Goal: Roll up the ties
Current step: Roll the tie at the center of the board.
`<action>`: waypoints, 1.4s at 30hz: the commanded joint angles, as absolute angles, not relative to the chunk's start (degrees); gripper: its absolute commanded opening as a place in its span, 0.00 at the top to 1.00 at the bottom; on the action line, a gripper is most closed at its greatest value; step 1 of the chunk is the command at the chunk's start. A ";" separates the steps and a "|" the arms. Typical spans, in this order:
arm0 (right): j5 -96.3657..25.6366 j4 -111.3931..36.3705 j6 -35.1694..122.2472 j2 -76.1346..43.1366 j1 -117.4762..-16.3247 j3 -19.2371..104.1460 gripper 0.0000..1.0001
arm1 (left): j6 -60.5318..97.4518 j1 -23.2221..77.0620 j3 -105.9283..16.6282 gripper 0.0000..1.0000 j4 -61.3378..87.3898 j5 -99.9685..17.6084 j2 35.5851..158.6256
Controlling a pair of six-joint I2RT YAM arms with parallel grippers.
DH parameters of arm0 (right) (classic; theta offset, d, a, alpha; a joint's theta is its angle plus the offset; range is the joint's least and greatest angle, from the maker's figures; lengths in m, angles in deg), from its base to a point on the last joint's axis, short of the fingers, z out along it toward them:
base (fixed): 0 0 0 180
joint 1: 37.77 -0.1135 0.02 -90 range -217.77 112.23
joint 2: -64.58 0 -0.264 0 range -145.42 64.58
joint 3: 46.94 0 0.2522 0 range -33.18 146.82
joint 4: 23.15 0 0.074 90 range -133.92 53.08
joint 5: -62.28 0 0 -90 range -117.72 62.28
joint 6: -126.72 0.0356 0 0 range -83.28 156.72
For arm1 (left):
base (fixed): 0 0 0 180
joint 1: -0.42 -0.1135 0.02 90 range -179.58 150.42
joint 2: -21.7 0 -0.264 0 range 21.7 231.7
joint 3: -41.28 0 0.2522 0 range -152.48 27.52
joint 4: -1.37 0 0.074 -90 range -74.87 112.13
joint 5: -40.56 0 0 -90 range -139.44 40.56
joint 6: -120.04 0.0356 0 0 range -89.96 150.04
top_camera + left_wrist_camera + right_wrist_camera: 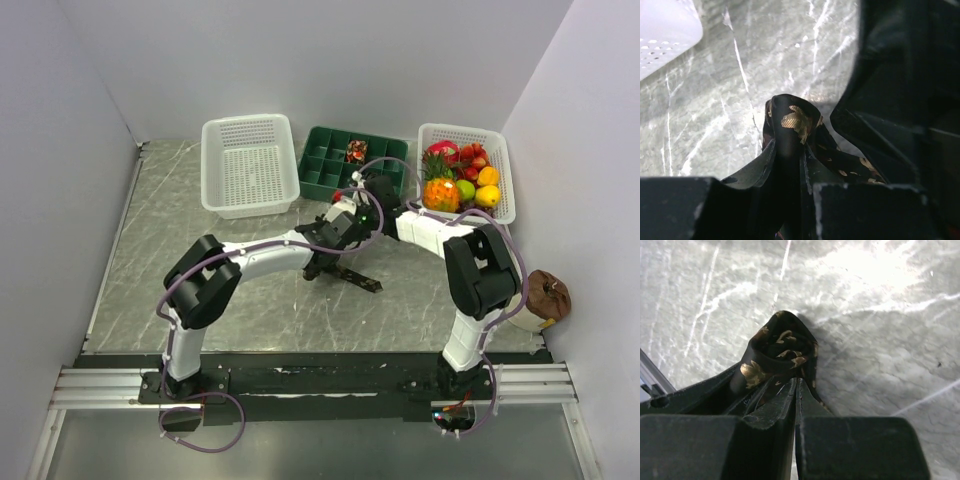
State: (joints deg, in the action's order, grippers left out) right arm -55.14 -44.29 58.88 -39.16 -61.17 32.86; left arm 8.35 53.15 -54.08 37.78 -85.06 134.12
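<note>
A black-brown tie [356, 279] with tan leaf marks lies on the grey marble table [180, 250]. One end is wound into a loose coil [782, 347] and the tail trails toward the front right. My left gripper [788, 152] is shut on the coil [792, 120], one finger on each side of the fabric. My right gripper [797, 384] has its jaws pressed together, with a fold of the same tie pinched at the tips. In the top view both grippers [325, 255] [352, 222] meet over the coil at the table's middle. A small rolled tie [356, 151] sits in the green divided tray [322, 170].
A white mesh basket [249, 165] stands at the back left, its corner [665, 35] showing in the left wrist view. Another white basket [503, 170] with fruit stands at the back right. A brown round object [546, 295] sits beyond the table's right edge. A small red part sits on my left gripper.
</note>
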 commanded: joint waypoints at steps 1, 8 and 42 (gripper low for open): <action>-54.18 -45.18 57.21 -35.70 -59.75 31.86 0.93 | 8.51 54.74 -55.19 0.96 38.69 -86.44 136.40; -56.37 -44.30 57.73 -33.07 -56.76 28.79 0.93 | 7.63 55.18 -52.91 0.78 36.05 -83.55 135.70; -76.59 -32.68 60.29 -30.16 -52.54 23.07 0.94 | 3.59 54.91 -32.52 0.30 9.16 -73.17 118.91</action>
State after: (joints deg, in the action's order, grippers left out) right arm -75.30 -31.81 62.31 -29.57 -51.60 20.80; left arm 5.09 54.79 -34.70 14.88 -74.13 123.56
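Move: My left hand holds the rolled tie; the bundle's middle is about 2 cm ahead of my fingertips and 2 cm below, still clear of the board. The narrow tail lies about 6 cm back, 3 cm right and 7 cm down. The green tray is some 15 cm straight ahead and the white basket about 16 cm ahead, 20 cm left, both roughly 4 cm lower. From my empty right hand, the bundle is about 4 cm left, level fore-and-aft, and 3 cm below. I set the tie bundle down with my left hand, sinking about 3.5 cm while easing back and right, and open wide on the way down to let it go. Then I lift straight off it, still drawing back, the hand's left side rolling down nearly 20 degrees. My right hand, fingers shut, sweeps some 6 cm right away from the bundle, then rises about 5 cm and drifts partway back left. ##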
